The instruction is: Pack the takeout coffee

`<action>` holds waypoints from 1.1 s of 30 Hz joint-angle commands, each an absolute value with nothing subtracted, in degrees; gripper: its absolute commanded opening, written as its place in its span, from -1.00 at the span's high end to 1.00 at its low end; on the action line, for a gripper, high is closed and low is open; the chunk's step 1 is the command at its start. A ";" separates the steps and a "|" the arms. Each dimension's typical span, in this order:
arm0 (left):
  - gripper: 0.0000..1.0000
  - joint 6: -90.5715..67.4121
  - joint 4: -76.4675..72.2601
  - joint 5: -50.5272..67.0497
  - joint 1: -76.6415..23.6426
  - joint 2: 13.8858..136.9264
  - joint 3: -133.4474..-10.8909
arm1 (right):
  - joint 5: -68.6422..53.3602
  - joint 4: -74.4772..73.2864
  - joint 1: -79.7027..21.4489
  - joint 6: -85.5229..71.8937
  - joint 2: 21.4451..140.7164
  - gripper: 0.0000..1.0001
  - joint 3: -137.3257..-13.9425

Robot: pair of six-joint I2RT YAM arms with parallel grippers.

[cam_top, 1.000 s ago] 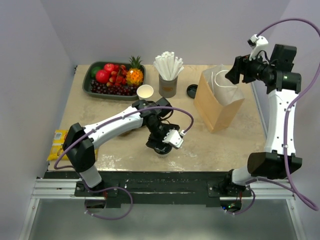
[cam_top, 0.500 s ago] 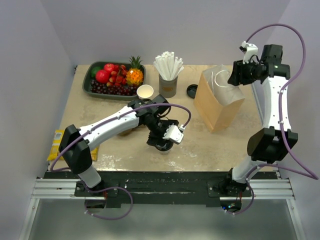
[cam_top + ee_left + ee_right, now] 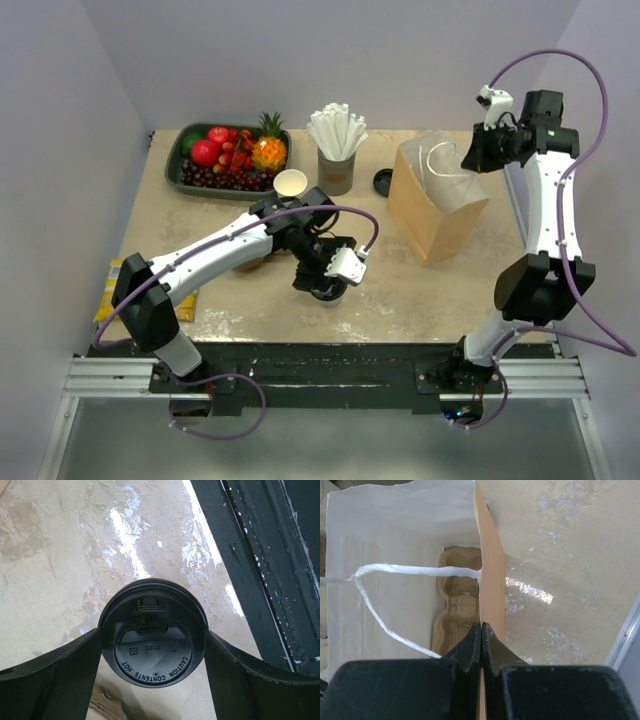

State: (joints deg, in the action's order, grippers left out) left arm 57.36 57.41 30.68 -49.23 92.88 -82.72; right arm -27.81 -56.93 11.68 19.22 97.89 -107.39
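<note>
The takeout coffee (image 3: 325, 291), a white cup under a black lid (image 3: 150, 655), is at the table's near middle. My left gripper (image 3: 327, 285) holds it from both sides. In the left wrist view the gripper (image 3: 152, 636) has its dark fingers (image 3: 65, 675) pressed against the lid's rim, left and right. The brown paper bag (image 3: 430, 215) stands open at the right. My right gripper (image 3: 470, 158) is shut on the bag's far rim. Seen from the right wrist, the gripper (image 3: 481, 625) pinches the bag's wall (image 3: 492, 590), and a pulp carrier (image 3: 457, 595) lies inside the bag.
A tray of fruit (image 3: 190, 160) sits at the back left. Beside it are an open white cup (image 3: 290, 183), a grey cup of straws (image 3: 337, 172) and a loose black lid (image 3: 384, 181). A yellow packet (image 3: 115, 288) lies at the table's left edge.
My right gripper has come down to the bag and closed on its rim. The left arm has barely moved, with the cup between its fingers.
</note>
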 commanded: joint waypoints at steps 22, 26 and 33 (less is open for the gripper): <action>-0.49 25.68 21.21 30.68 -41.66 76.03 -94.14 | -32.69 -52.56 2.99 11.26 66.80 1.00 -79.90; -0.49 19.36 15.92 32.42 -41.66 76.55 -92.29 | -34.80 -52.91 2.64 9.32 64.87 1.00 -76.39; -0.48 13.36 8.53 35.33 -42.36 81.03 -95.09 | -33.40 -49.40 2.64 7.03 66.70 1.00 -84.00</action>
State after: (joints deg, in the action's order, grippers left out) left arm 19.27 16.71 32.95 -41.82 79.31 -92.33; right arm -32.73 -53.98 2.81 9.58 64.84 -76.66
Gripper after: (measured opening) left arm 0.822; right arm 0.010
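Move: The lidded coffee is already in the left gripper, held by its lid; the open paper bag it goes to stands about 28 cm to the right and 21 cm ahead, its mouth some 10 cm higher than this hand. The loose black lid lies 13 cm left of the bag and 9 cm beyond it. From the right hand, already pinching the bag's far rim, the bag's middle is roughly 8 cm left, 4 cm back and 12 cm below. Keep the left grip on the coffee and raise it fast, about 28 cm, easing some 7 cm forward and finally a little right; roll the wrist about 50 degrees so the fingers swing from steeply down to nearly level, cup bottom towards the bag. Meanwhile, keep the right fingers shut on the rim and pull the bag back and to the left, towards the coffee. ##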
